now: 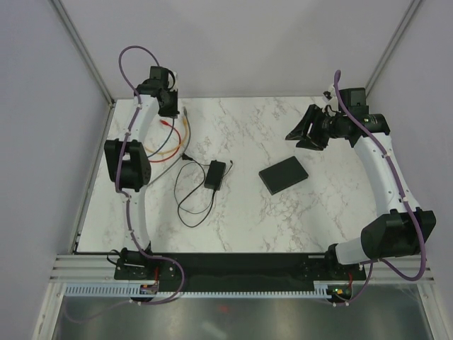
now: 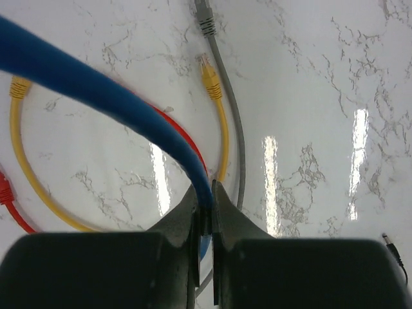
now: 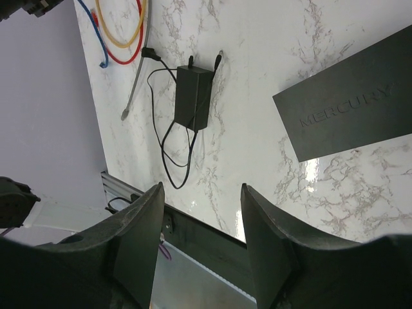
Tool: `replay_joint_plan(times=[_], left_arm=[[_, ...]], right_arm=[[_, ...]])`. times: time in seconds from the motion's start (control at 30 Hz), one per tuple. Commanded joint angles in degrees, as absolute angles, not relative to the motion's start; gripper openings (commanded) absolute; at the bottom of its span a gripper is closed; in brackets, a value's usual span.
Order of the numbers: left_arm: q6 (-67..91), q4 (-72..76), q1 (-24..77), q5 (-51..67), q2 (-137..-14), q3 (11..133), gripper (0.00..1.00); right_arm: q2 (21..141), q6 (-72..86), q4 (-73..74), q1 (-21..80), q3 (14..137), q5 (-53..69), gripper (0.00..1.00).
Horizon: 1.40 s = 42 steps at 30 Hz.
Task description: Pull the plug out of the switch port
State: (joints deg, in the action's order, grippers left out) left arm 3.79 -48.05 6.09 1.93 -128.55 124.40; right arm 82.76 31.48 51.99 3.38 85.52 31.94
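Note:
The switch point(image 1: 283, 175) is a flat black box lying right of the table's middle; the right wrist view shows its top point(image 3: 351, 106) with faint lettering. No cable shows attached to it. My left gripper point(image 1: 170, 106) is at the far left corner, shut on a blue cable point(image 2: 96, 90) that runs up and to the left from between its fingertips point(image 2: 207, 190). One plug of the cable is in view on the table. My right gripper point(image 1: 301, 134) is open and empty, raised behind and to the right of the switch, with a wide gap between its fingers point(image 3: 201, 193).
Yellow point(image 2: 222, 129), red point(image 2: 183, 135) and grey point(image 2: 235, 129) patch cables lie loose on the marble under the left gripper. A small black power brick point(image 1: 215, 173) with a thin looped cord lies left of the switch. Walls stand close at the back and sides.

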Motion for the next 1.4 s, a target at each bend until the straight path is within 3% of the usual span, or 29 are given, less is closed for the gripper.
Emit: replay_joint_plan(times=[0.0,0.13,0.17,0.23,0.27,0.37,0.53,0.63,0.67,0.93,1.0,1.17,1.37], left_arm=[[3.8,-47.9,6.6,3.1,-131.4,129.3,0.02],[3.8,-48.2,6.6,4.9,-133.9,128.7,0.10],[3.7,-48.3,6.5,4.9,-134.7,128.7,0.19],[3.5,-48.6,6.3,5.5,-135.1,128.8,0.27],[3.3,-48.7,6.2,5.7,-135.3,129.1,0.41],[3.7,-48.6,5.8,6.4,-134.5,129.9,0.56],[5.4,-48.6,4.6,9.4,-130.0,130.6,0.69],[7.5,-48.5,4.0,10.6,-125.2,130.8,0.96],[9.2,-48.4,3.8,11.5,-123.8,130.6,1.00],[23.1,-40.4,4.4,25.6,-107.0,117.0,1.00],[26.8,-35.7,5.7,27.6,-101.9,108.8,1.00],[30.8,-28.3,10.9,32.4,-93.4,90.7,1.00],[31.2,-20.7,12.3,37.2,-80.2,71.7,1.00]], right_arm=[[82.3,30.8,52.2,3.3,85.5,32.6,0.59],[82.4,30.7,52.3,3.3,85.6,32.4,0.59],[82.4,30.8,52.4,3.3,85.6,32.4,0.59],[82.5,30.8,52.4,3.3,85.5,32.5,0.59],[82.5,30.8,52.3,3.3,85.5,32.6,0.59],[82.9,30.9,52.3,3.3,85.4,32.8,0.59],[83.3,30.7,52.3,3.6,85.5,33.2,0.60],[83.8,30.8,52.3,3.9,86.0,33.5,0.60],[83.9,30.8,52.3,4.0,86.1,33.5,0.60],[85.5,29.2,52.3,6.2,85.2,31.6,0.63],[86.1,28.9,52.2,8.2,83.9,30.1,0.69],[87.0,29.0,51.3,13.5,79.0,24.9,0.98],[86.7,30.1,49.5,17.5,73.1,16.7,0.98]])
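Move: The left hand holds the blue cable above the cable pile, whose middle is about 3 cm ahead, 5 cm left and 13 cm down. A yellow plug lies some 12 cm ahead and 2 cm right; the black adapter roughly 9 cm back and 14 cm right. From the right hand the pile is about 25 cm ahead and 43 cm left, 25 cm below; the switch is some 11 cm ahead and 4 cm right, 24 cm below. Letting go of the blue cable, the left fingers spread wide as that hand sinks about 5 cm over the pile. It then climbs clear and sweeps back some 18 cm and right towards the adapter, its left side rolling down about 40 degrees, dipping again at the end. Late on, the right hand opens fully and sinks about 10 cm, drifting back and left. ##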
